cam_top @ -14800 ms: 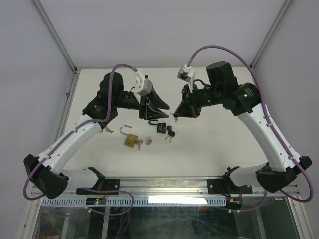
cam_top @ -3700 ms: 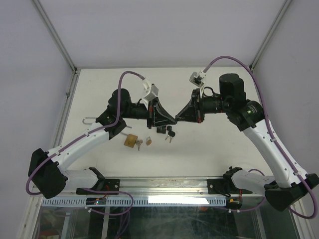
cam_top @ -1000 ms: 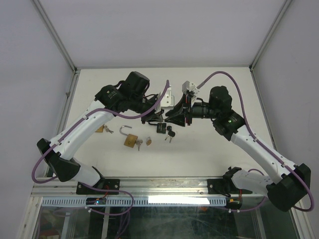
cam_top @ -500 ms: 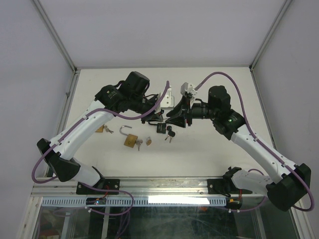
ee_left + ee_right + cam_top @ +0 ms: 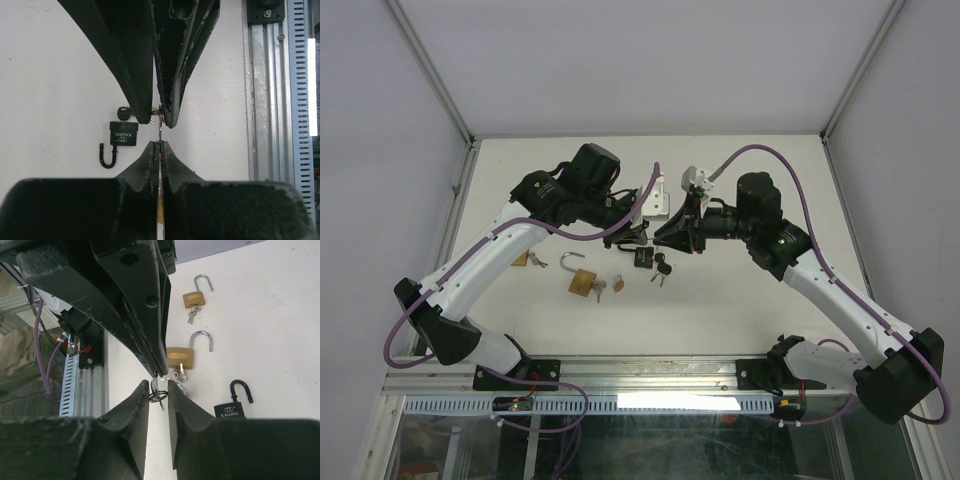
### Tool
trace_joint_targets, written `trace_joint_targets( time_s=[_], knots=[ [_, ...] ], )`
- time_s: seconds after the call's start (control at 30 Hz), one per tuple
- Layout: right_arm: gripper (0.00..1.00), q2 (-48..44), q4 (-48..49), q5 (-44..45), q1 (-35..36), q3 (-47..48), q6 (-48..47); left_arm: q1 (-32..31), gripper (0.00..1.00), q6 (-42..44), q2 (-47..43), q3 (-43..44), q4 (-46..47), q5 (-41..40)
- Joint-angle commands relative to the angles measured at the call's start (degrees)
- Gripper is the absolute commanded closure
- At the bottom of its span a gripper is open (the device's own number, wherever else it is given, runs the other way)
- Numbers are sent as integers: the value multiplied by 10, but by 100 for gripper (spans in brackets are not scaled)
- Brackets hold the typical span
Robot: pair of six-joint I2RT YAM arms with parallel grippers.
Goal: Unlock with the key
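Observation:
My left gripper is shut on the blade of a thin silver key, held above the table. My right gripper faces it tip to tip, its fingers apart on either side of the key's head and its wire ring. In the top view both grippers meet at mid-table, left and right. Just below them lies a black padlock marked KAIJING, its shackle open. A black-headed key lies beside it.
A brass padlock with its shackle open lies left of the black one, small keys next to it. Another small brass padlock sits by the left arm. The metal rail runs along the table's near edge.
Over the last second the right gripper's fingers have drawn closer together around the key's head. Both arms have hardly moved; the left gripper has kept its hold.

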Motion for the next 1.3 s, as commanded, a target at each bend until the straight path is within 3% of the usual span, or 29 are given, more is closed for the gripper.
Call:
trace_joint_targets(
  time_s=[0.0, 0.17, 0.83, 0.97, 1.07, 1.27],
  knots=[
    [81, -1, 11, 11, 0, 26, -9, -8, 100, 12, -19, 6, 18, 8],
    [100, -1, 13, 8, 0, 26, -13, -8, 100, 9, -19, 6, 22, 11],
    [100, -20, 50, 8, 1, 4, 21, -7, 100, -61, -66, -61, 124, 33],
    [100, -25, 46, 16, 0, 1, 25, -5, 68, -71, -71, -73, 139, 40],
    [100, -34, 46, 16, -4, -5, 29, -4, 62, -71, -75, -77, 141, 39],
    [100, -55, 40, 36, -18, -20, 43, 2, 25, -81, -93, -103, 153, 14]
  ],
)
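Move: The key is pinched in the left fingertips, its middle about 1 cm to that hand's right and 1 cm below. From the right hand, whose slightly open fingers already straddle its head end, it lies about 1 cm to the left, level. On the table some 26 cm below the left hand: black padlock about 6 cm ahead, straight in line; black-headed keys 4 cm ahead and 5 cm right; small brass padlock 1 cm ahead and 5 cm left. Closing in place, the right fingers pinch the key by its ringed head end while the left hand holds its blade still. Once they are shut, the left fingers spread to about two thirds open and release the blade, as that hand tilts some 5 to 10 degrees flatter and drifts about 1 cm right and slightly up. The right hand keeps its pinch and eases up and to its right, under 1 cm each way. ##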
